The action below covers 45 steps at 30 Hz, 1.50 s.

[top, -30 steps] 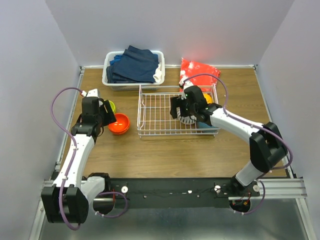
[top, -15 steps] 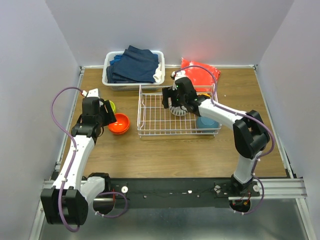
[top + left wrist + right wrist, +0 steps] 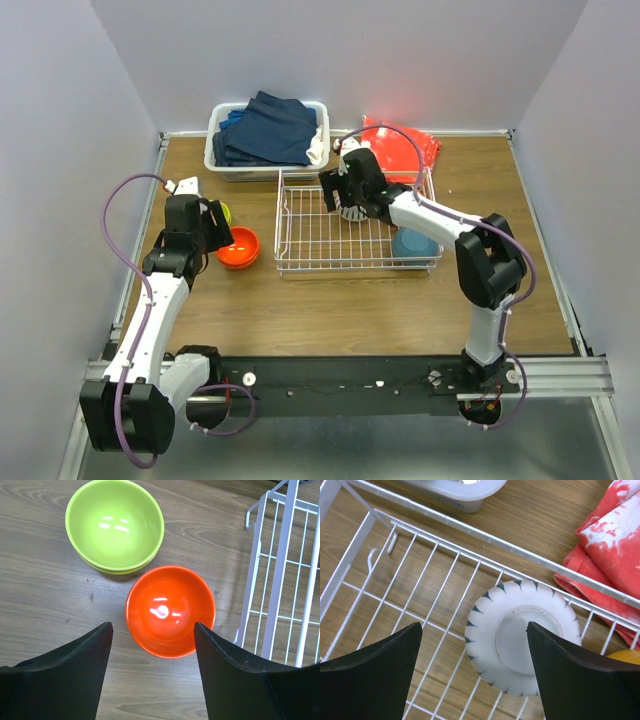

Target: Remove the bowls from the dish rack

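The white wire dish rack (image 3: 310, 235) stands mid-table. A white bowl with dark stripes (image 3: 520, 635) lies upside down in its back part, and a teal bowl (image 3: 415, 244) sits at its right end. A yellow-orange bowl (image 3: 626, 656) peeks in beside the white one. My right gripper (image 3: 474, 625) hovers open over the striped bowl (image 3: 352, 210); its right finger overlaps the bowl's side and its left finger stands apart. On the table left of the rack (image 3: 280, 580) rest a red-orange bowl (image 3: 170, 611) and stacked lime green bowls (image 3: 115, 525). My left gripper (image 3: 152, 625) hangs open above the red-orange bowl, holding nothing.
A white tub of dark blue clothes (image 3: 268, 138) stands behind the rack's left end. A red and white cloth (image 3: 400, 150) lies behind its right end. Grey walls close the table on three sides.
The right gripper swung from the rack's right end toward its back left, and the striped bowl shows under it farther back and left. The left arm stayed still.
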{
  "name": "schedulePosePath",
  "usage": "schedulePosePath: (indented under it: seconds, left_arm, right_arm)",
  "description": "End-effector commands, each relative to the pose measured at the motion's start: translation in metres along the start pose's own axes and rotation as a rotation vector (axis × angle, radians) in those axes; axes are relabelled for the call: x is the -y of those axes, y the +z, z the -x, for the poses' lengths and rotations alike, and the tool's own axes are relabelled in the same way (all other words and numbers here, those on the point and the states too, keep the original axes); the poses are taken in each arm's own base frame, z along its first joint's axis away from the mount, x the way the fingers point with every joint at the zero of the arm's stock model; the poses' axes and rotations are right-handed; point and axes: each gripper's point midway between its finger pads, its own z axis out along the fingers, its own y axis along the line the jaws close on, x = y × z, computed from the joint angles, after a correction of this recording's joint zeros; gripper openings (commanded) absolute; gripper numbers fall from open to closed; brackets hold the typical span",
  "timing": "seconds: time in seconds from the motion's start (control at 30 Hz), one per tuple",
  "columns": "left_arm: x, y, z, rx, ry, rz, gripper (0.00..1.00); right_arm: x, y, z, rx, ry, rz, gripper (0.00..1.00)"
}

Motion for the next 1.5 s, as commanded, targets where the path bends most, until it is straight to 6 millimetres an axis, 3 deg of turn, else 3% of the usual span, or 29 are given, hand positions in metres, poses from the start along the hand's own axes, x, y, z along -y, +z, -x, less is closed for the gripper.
schedulePosePath:
  seconds: [0.0, 0.2, 0.4, 0.77, 1.03, 1.47]
  left_arm:
    - [0.0, -0.003, -0.001, 0.008, 0.017, 0.002, 0.75]
    - [0.002, -0.003, -0.002, 0.003, 0.021, -0.003, 0.75]
    - [0.002, -0.004, -0.002, 0.006, 0.027, -0.005, 0.75]
    - [0.003, -0.005, -0.003, 0.005, 0.036, -0.004, 0.75]
    - [0.004, -0.005, -0.002, 0.008, 0.037, -0.005, 0.75]
    - [0.005, -0.006, -0.004, 0.007, 0.04, -0.009, 0.75]
  right_arm:
    - [0.002, -0.034, -0.001, -0.033, -0.16, 0.021, 0.93]
    - [0.011, -0.046, -0.033, -0.103, -0.445, -0.055, 0.93]
    - [0.013, -0.041, -0.041, -0.127, -0.706, -0.212, 0.95]
    - [0.022, -0.03, -0.046, -0.142, -0.845, -0.35, 0.97]
    - [0.022, -0.014, -0.065, -0.184, -0.899, -0.343, 0.97]
    - [0.031, -0.001, -0.073, -0.182, -0.967, -0.451, 0.95]
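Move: The white bowl, upside down near the rack's far rail, lies about 5 cm to the right of the open right hand, 1 cm ahead and some 5 cm below. The yellow-orange bowl stands roughly 17 cm to that hand's right and about level ahead; the blue bowl is about 18 cm right and 9 cm back. From the left hand, the white bowl is some 30 cm right, 15 cm ahead and 9 cm lower. The white bowl is approached afresh by the right hand, which lifts slightly and draws back about 5 cm while easing right, then sinks and comes forward some 3 cm, still easing right. All along the wrist rolls, mostly early, about 55 degrees, its left side dropping and right side rising, until the wide-open fingers face the bowl, one low by the rim, the other up by the foot. ##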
